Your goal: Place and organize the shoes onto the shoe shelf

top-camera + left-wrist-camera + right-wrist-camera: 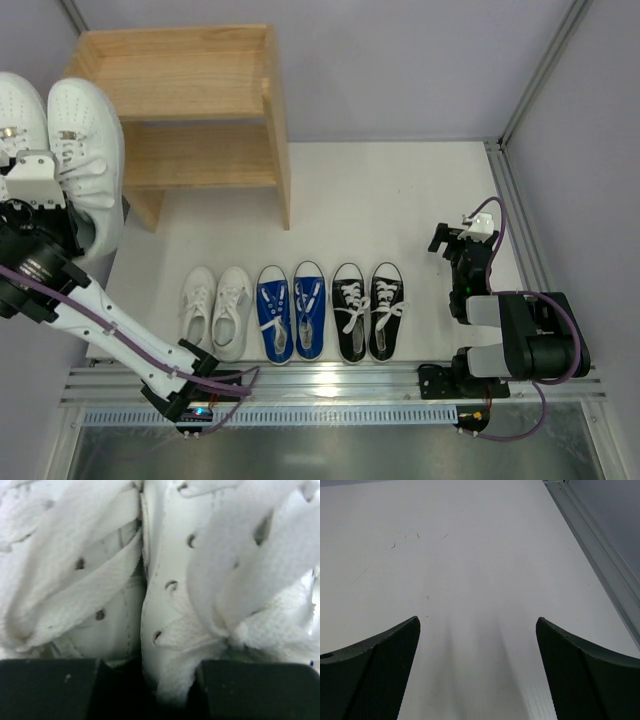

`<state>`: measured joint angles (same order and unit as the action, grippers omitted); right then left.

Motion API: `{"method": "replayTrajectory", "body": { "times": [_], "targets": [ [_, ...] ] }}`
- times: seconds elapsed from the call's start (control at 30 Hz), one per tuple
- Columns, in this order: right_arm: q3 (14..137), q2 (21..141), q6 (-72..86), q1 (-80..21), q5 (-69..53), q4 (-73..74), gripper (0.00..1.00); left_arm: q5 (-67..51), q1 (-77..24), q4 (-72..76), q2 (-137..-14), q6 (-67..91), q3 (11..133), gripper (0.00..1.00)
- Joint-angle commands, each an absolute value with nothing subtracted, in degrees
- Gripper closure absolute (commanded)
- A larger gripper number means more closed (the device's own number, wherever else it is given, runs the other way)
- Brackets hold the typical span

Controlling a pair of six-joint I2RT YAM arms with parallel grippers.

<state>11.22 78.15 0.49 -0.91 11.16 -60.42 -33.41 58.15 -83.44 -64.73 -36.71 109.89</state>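
My left gripper (150,680) is shut on a pair of all-white shoes (70,140), pinching their touching inner sides, and holds them raised at the far left, in front of the left end of the shoe shelf (200,90). In the left wrist view the white laces (90,580) fill the frame. The two-tier wooden shelf stands at the back left with nothing on the tiers that show. Three more pairs stand in a row on the table: white (216,310), blue (291,310) and black (368,310). My right gripper (462,232) hovers open over bare table at the right, its fingers (380,665) wide apart.
An aluminium rail (340,380) runs along the near edge behind the arm bases. A metal frame strip (600,555) borders the table on the right, with grey walls beyond. White table surface (380,200) lies between the shelf and the right arm.
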Motion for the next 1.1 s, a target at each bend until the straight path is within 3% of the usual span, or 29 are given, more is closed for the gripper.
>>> {"method": "replayTrajectory", "body": {
  "times": [0.0, 0.17, 0.27, 0.43, 0.57, 0.73, 1.07],
  "targets": [
    [11.2, 78.2, 0.3, -1.0, 10.9, -65.0, 0.03, -47.9, 58.2, -89.8, -65.7, -20.8, 122.0, 1.0],
    [11.2, 78.1, 0.3, -0.9, 10.9, -65.0, 0.03, -54.0, 58.1, -75.7, -72.5, 1.5, 129.9, 1.0],
    [11.2, 78.2, 0.3, -1.0, 10.9, -65.0, 0.03, -56.6, 58.2, -61.8, -76.5, 17.2, 132.4, 1.0],
    [11.2, 78.2, 0.3, -0.9, 10.8, -65.0, 0.03, -58.2, 58.2, -26.8, -77.3, 42.6, 130.2, 0.99],
    [11.2, 78.2, 0.2, -0.9, 10.9, -65.0, 0.03, -59.8, 58.2, -15.9, -83.9, 53.7, 138.9, 0.97],
    [11.2, 78.2, 0.2, -1.0, 10.9, -65.0, 0.03, -62.9, 57.5, -10.0, -87.6, 59.4, 144.1, 0.97],
    [11.2, 78.1, 0.3, -1.0, 10.8, -65.0, 0.03, -70.4, 56.7, -14.0, -79.2, 48.0, 133.2, 1.0]
  ]
}}
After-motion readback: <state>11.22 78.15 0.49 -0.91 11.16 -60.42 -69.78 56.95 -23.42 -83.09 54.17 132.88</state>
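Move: The left hand already holds the first white pair in the air. The shelf's top board is about 29 cm ahead, 16 cm to its right and some 8 cm lower; the lower board lies beneath that one, roughly 28 cm below the hand. The second white pair stands on the table about level with the hand, 15 cm right and 36 cm down. From the idle right hand the top board is about 10 cm ahead, 63 cm left and 22 cm up. Upwards first and most, by about 23 cm, the left hand carries the clamped white pair high beside the shelf; it swerves right, swings forward and back left, then drifts right and slightly back, ending 9 cm farther forward. Meanwhile the wrist tips the fingers up some 40 degrees, rolls its left side down and late on turns clockwise. The fingers keep their grip. ##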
